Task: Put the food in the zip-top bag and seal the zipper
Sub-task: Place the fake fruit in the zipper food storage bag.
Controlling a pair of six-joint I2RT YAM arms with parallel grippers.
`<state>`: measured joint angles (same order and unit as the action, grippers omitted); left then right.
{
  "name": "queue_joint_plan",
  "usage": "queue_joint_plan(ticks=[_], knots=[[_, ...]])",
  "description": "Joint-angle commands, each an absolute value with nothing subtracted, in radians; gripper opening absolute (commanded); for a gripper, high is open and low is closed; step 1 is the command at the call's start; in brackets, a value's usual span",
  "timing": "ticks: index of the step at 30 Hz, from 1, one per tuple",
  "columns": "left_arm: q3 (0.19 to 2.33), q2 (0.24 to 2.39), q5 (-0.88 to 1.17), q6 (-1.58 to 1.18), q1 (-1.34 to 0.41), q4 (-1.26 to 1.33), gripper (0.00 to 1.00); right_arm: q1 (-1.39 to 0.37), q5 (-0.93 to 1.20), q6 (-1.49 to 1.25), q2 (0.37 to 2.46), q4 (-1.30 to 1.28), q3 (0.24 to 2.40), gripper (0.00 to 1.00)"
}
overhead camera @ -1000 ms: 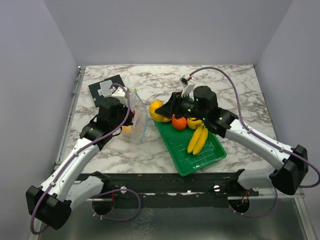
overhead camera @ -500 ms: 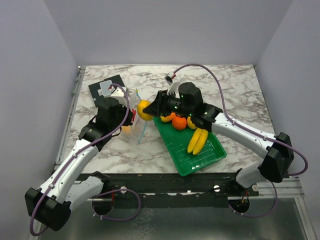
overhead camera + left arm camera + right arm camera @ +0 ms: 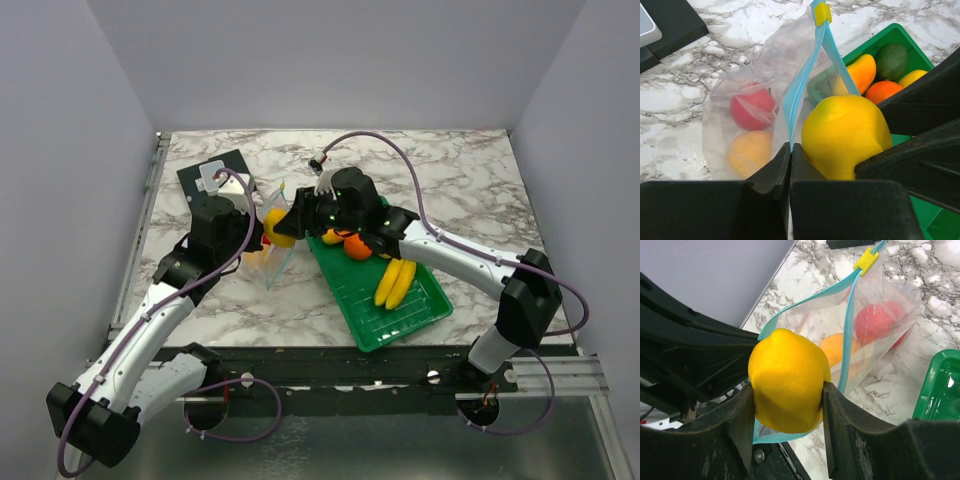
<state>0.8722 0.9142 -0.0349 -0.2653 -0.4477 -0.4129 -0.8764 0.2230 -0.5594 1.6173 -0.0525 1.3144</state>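
The clear zip-top bag (image 3: 272,250) hangs upright, its mouth held apart. My left gripper (image 3: 257,236) is shut on the light blue zipper (image 3: 801,82) at the edge of the mouth (image 3: 790,150). Inside the bag (image 3: 740,85) lie a red apple (image 3: 752,107) and an orange-yellow piece (image 3: 749,152). My right gripper (image 3: 292,222) is shut on a yellow lemon-like fruit (image 3: 787,377) right at the mouth, and the blue strip (image 3: 850,315) loops round the fruit. In the green tray (image 3: 400,318) lie the bananas (image 3: 397,278), a round orange (image 3: 358,246) and other pieces.
A black device with a white top (image 3: 212,176) lies at the back left, just behind the left gripper. The zipper's yellow slider (image 3: 866,260) sits at the far end of the strip. The tray lies slantwise under the right forearm. Grey walls enclose the marble table.
The right gripper has carried the yellow fruit leftwards from above the tray to the bag's mouth. The left gripper has kept its hold on the bag, shifting only slightly.
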Motion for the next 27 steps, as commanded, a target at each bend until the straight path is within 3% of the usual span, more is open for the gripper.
queue_joint_plan(ticks=[1, 7, 18, 27], knots=[[0.867, 0.885, -0.045, -0.268, -0.454, -0.403, 0.00, -0.900, 0.155, -0.523, 1.659, -0.095, 1.375, 0.31], [0.864, 0.869, -0.027, -0.269, -0.455, -0.395, 0.00, -0.926, 0.042, -0.511, 1.714, -0.195, 1.442, 0.39], [0.861, 0.858, -0.032, -0.273, -0.462, -0.386, 0.00, -0.933, -0.015, -0.516, 1.706, -0.219, 1.443, 0.82], [0.859, 0.874, -0.037, -0.274, -0.461, -0.388, 0.00, -0.933, -0.008, -0.513, 1.606, -0.202, 1.401, 0.88]])
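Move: My right hand holds the lemon just above the bag's open mouth, whose middle is about 1 cm ahead, 2 cm left and 4 cm below. Inside the bag, some 15 cm below my right hand, the peach lies about 3 cm back and 7 cm left, the apple about 3 cm ahead and 6 cm left. From my left hand, which pinches the rim, the mouth's middle is about 3 cm ahead, 4 cm right and 3 cm below. I lower the lemon into the bag's mouth with my right hand, about 3 cm down and nearly 2 cm forward, rolling the wrist some 10 degrees, and spread the fingers wide to let go of it during the descent. Then I lift the open right hand about 1 cm. My left hand keeps its pinch on the rim and raises it about 1.5 cm. ##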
